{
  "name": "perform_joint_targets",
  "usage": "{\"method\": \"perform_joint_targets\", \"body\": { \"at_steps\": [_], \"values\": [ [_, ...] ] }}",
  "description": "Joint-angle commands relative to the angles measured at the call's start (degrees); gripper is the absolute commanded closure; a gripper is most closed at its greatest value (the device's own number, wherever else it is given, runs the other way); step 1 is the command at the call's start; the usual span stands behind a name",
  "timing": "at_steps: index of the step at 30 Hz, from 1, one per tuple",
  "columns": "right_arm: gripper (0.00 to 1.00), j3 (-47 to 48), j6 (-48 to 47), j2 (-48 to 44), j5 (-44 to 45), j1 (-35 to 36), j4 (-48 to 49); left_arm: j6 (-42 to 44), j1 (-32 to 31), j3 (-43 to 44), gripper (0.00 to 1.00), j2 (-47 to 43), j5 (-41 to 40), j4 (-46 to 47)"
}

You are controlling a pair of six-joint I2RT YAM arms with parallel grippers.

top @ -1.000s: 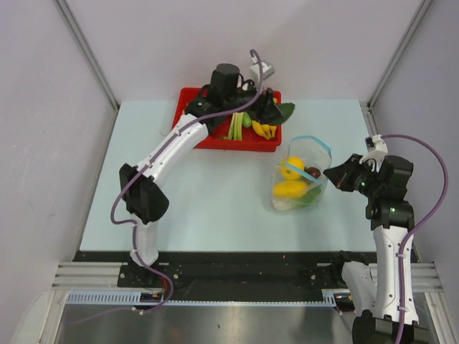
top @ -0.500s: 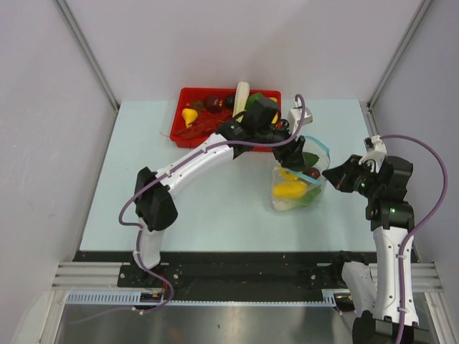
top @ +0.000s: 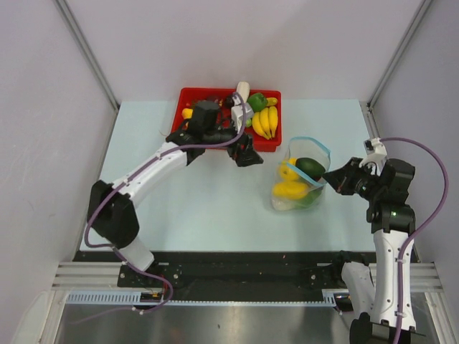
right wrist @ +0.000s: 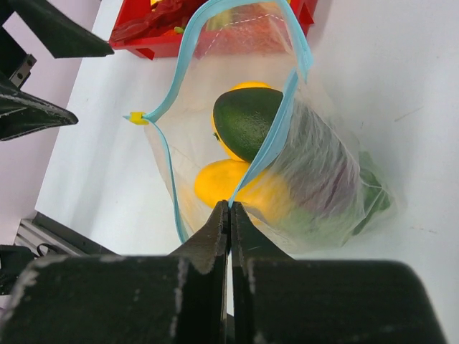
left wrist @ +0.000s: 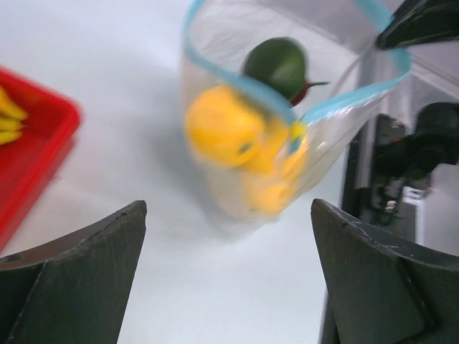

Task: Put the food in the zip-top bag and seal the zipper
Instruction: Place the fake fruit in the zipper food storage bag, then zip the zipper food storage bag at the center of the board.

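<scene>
The clear zip-top bag (top: pixel 295 199) stands on the table with its mouth gaping, its blue zipper (top: pixel 316 143) curving in a loop. Inside lie food pieces: a dark green fruit (top: pixel 310 168) (right wrist: pixel 247 117) on top, yellow fruit (top: pixel 289 190) (right wrist: pixel 228 183) below, and purple and leafy green pieces at the bottom. My right gripper (top: pixel 328 174) (right wrist: pixel 230 206) is shut on the zipper strip (right wrist: pixel 276 136) at the bag's right edge. Left of the bag, near the tray's front corner, my left gripper (top: pixel 247 154) (left wrist: pixel 228 215) hangs open and empty, facing the bag (left wrist: pixel 287 143).
A red tray (top: pixel 188 97) stands at the back of the table holding yellow bananas (top: pixel 264 122), a green fruit (top: pixel 257 102) and several other toy pieces. Frame posts rise at both back corners.
My left gripper was over the bag's mouth half a second ago; it has opened and pulled back left toward the tray. The dark green fruit now lies in the bag. The right gripper has not moved.
</scene>
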Motion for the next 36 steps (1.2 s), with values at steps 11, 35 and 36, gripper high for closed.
{"method": "perform_joint_targets", "body": {
  "at_steps": [11,35,36],
  "values": [
    [1.00,-0.46,-3.37,-2.13,-3.42,-0.47,-0.52,2.38,-4.68,-25.39,0.07,-3.51,-0.72,43.63],
    [1.00,-0.46,-4.43,-3.27,-3.60,-0.65,-0.96,1.48,-8.20,-17.65,0.83,5.04,4.72,50.60],
    [1.00,-0.37,-4.51,-3.44,-3.60,-0.56,-1.05,2.09,-8.20,-17.83,0.98,4.60,4.63,49.72]
  ]
}}
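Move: The zipper's yellow tab, at the bag mouth's left corner, is about 8 cm to the right of the open left hand, some 3 cm back and 3 cm lower. The avocado in the mouth lies about 16 cm right of that hand, 4 cm back and 8 cm lower; the yellow pepper about 10 cm right, 5 cm back and 10 cm down. From the right hand, the tab is about 13 cm left and 4 cm ahead, roughly level. After a short swing left, the empty left hand sinks about 7 cm while drawing back a little, then travels right some 10 cm, rising about 3 cm to the tabbed zipper corner. The wrist tilts the fingers up towards level and rolls so its forward side lifts, and the fingers close to pinch the corner beside the tab. The right hand keeps its pinch on the opposite corner. ##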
